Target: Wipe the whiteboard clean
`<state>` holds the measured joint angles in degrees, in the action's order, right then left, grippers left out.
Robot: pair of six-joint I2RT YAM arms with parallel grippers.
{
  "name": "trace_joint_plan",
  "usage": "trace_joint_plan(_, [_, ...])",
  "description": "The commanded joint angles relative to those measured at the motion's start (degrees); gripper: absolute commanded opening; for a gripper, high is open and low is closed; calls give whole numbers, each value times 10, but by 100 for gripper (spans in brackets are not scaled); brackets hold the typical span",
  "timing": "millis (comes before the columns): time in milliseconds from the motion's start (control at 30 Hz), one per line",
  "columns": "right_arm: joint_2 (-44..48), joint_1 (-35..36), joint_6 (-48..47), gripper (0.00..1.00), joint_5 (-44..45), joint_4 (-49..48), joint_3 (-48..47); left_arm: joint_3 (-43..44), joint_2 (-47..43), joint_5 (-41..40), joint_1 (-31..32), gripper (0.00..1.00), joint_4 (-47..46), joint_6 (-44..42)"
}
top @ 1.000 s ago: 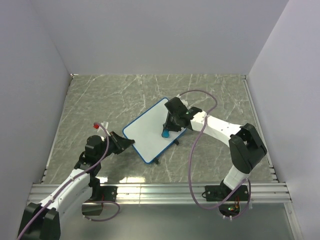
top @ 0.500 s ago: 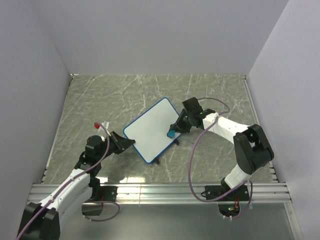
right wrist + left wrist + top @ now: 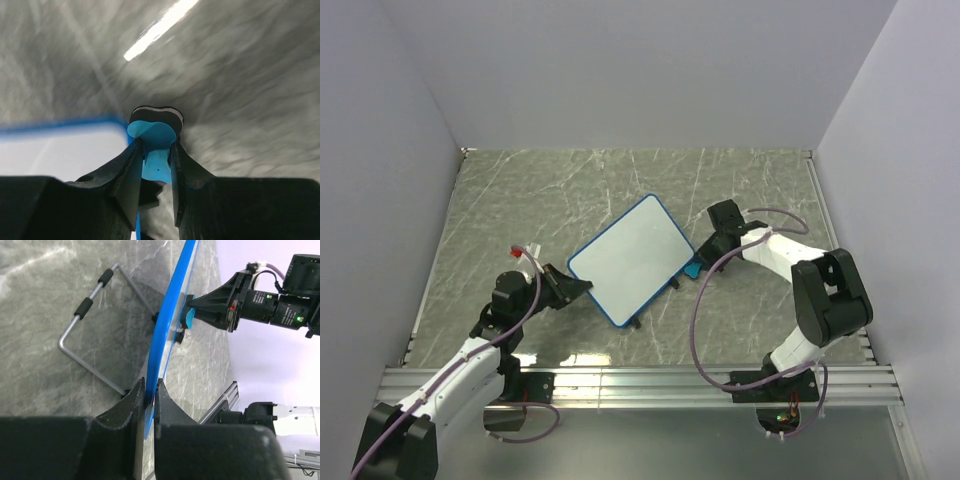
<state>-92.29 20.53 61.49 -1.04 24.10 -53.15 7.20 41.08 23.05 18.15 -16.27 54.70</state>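
The whiteboard (image 3: 625, 258), white with a blue frame, stands tilted on the marble table, and its face shows no marks in the top view. My left gripper (image 3: 579, 286) is shut on its lower left edge; the left wrist view shows the blue frame (image 3: 172, 310) edge-on between my jaws (image 3: 150, 385). My right gripper (image 3: 700, 262) is shut on a small blue eraser (image 3: 692, 270) just off the board's right edge, low over the table. The right wrist view shows the eraser (image 3: 156, 145) pinched between the fingers, with the whiteboard's corner (image 3: 60, 150) to the left.
A bent wire stand with black sleeves (image 3: 83, 306) props the board from behind, and its black feet (image 3: 633, 322) rest on the table. An aluminium rail (image 3: 640, 380) runs along the near edge. White walls close in the sides and back. The right arm's cable (image 3: 700, 320) loops over the table.
My right gripper has slid right with the eraser, from the board's face to just past its right edge. The left gripper and the board have stayed put.
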Motion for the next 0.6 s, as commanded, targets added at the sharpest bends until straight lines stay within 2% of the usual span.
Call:
trace_joint_plan(0, [-9, -22, 6, 0, 63, 24, 14, -19, 24, -53, 5, 0, 106, -20])
trace_joint_plan(300, [90, -29, -37, 0, 79, 73, 1, -11, 18, -67, 6, 0, 121, -25])
trace_joint_plan(567, [215, -28, -21, 0, 48, 76, 121, 10, 7, -95, 6, 0, 158, -29])
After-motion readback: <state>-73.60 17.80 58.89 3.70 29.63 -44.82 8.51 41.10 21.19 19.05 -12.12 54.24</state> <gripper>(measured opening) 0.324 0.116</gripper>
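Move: The right hand holds the eraser just off the whiteboard's right end. The clear table where the eraser first lay is some 14 cm back, 5 cm to the right and 4 cm below. The whiteboard's middle is about 19 cm to its left, level with it and 5 cm higher; the near black clip is 7 cm left and 5 cm back. From the left hand, that clear table is roughly 36 cm right, 8 cm back and 11 cm below. Finishing its stroke off the whiteboard's right end, the right hand runs on about 3.5 cm to the right and dips 1 cm, then lifts some 5 cm over the bare table and, at the last, draws back about 3 cm, away from the board and towards where the eraser first lay. Its fingers keep the eraser pinched with hardly any turn of the wrist, while the left hand stays nearly in place, still gripping the board's left edge and holding it tilted. ##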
